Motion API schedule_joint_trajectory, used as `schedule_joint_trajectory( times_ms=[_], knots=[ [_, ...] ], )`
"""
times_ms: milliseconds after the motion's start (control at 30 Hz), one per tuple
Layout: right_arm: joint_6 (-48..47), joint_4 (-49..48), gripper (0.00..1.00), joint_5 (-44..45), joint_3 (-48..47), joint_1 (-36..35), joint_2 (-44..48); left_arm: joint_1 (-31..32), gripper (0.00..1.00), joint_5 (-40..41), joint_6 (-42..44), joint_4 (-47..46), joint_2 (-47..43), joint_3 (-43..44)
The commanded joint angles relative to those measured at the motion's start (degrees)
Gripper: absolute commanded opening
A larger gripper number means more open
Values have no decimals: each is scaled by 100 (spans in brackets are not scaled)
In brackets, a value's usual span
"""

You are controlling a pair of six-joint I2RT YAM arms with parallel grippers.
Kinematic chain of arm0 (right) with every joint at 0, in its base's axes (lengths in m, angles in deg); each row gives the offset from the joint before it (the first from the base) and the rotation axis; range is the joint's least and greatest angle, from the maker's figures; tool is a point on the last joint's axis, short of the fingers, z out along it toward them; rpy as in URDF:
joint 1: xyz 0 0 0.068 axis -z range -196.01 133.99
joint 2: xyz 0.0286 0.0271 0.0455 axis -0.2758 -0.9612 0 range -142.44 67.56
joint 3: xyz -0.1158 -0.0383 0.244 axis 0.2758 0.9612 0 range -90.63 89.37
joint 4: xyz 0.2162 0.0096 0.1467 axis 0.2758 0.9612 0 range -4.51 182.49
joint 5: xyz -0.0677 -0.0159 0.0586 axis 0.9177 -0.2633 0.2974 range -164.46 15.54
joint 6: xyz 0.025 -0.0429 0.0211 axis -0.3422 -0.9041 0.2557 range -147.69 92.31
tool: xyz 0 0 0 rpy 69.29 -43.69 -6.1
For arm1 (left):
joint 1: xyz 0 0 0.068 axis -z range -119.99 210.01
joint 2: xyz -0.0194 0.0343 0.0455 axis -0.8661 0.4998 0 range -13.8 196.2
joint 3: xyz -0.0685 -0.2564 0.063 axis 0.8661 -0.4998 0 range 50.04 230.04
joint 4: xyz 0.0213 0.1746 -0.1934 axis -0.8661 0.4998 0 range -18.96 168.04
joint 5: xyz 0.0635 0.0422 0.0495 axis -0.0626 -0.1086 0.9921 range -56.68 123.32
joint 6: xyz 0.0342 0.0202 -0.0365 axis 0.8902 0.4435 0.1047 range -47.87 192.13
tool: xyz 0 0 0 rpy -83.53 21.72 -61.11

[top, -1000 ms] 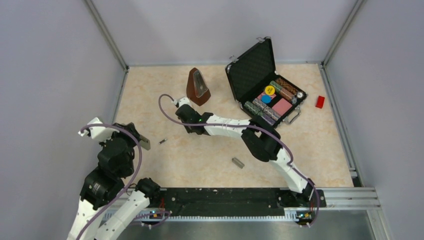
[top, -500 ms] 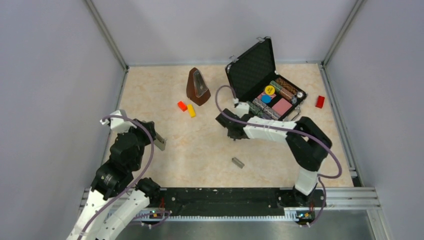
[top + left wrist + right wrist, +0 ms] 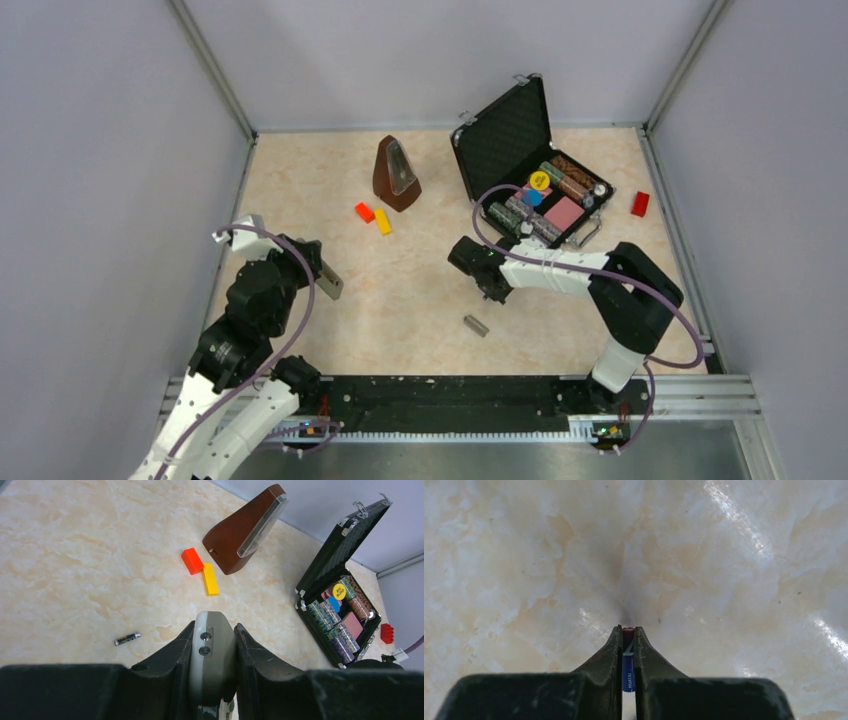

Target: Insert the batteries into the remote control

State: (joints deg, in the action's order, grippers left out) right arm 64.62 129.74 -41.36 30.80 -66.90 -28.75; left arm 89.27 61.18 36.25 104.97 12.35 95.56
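My left gripper [image 3: 215, 626] is shut on the remote control [image 3: 214, 652], a slim white and grey handset held edge-on, its tip sticking out past the fingers. From above, the left gripper [image 3: 316, 268] and the remote control [image 3: 330, 284] hang over the table's left side. A dark grey battery [image 3: 127, 639] lies flat on the table, left of the remote. My right gripper [image 3: 627, 630] is shut on a bluish-purple battery [image 3: 628, 667], which stands lengthwise between the jaws just above the marbled table. Seen from the top camera, the right gripper [image 3: 489, 287] is at mid-table.
A small flat grey cover piece [image 3: 476, 325] lies near the right gripper. A red block [image 3: 365, 212], a yellow block [image 3: 383, 222] and a brown metronome [image 3: 395, 172] stand further back. An open black case [image 3: 505, 140] of chips sits at the back right, beside another red block [image 3: 640, 204].
The right arm swung from the table's left-centre to the right and nearer, uncovering the red and yellow blocks. The left arm carried the remote rightwards, over where the grey battery showed.
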Motion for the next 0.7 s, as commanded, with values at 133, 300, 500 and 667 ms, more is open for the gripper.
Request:
schedule_joint_trajectory(
  times_ms=[133,300,500,667],
  knots=[
    [861,529,17,-57,-335,-4,-278,-25,0,-50,-47,-261,-3,-16],
    [129,589,47,125,-521,-7,0,-17,0,-122,-51,-310,14,-49],
    [-2846,-388,63,109,-284,155,864,-17,0,-183,26,-417,103,-32],
    [-6885,-1952,62,-1493,158,708,1489,-18,0,-221,2,-662,203,-58]
  ],
)
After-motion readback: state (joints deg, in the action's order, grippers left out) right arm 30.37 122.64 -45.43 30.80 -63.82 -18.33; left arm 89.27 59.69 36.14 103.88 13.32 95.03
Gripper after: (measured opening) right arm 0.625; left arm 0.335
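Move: My right hand still holds the blue battery between its fingertips, about 1 cm below the hand point, over the bare patch of table where it will go. The grey battery cover lies about 7 cm back and 3 cm to the left, some 2 cm lower. The chip case's middle is roughly 20 cm ahead and 13 cm to the right. From my left hand, that blue battery is about 3 cm ahead, 32 cm to the right and 25 cm down. I ease my right hand down about 1 cm to set the battery on the table, then open the fingers wide and let go. From there I rise some 6 cm, drifting a little forward and away from the battery cover, while the hand swings about 30 degrees counter-clockwise. ##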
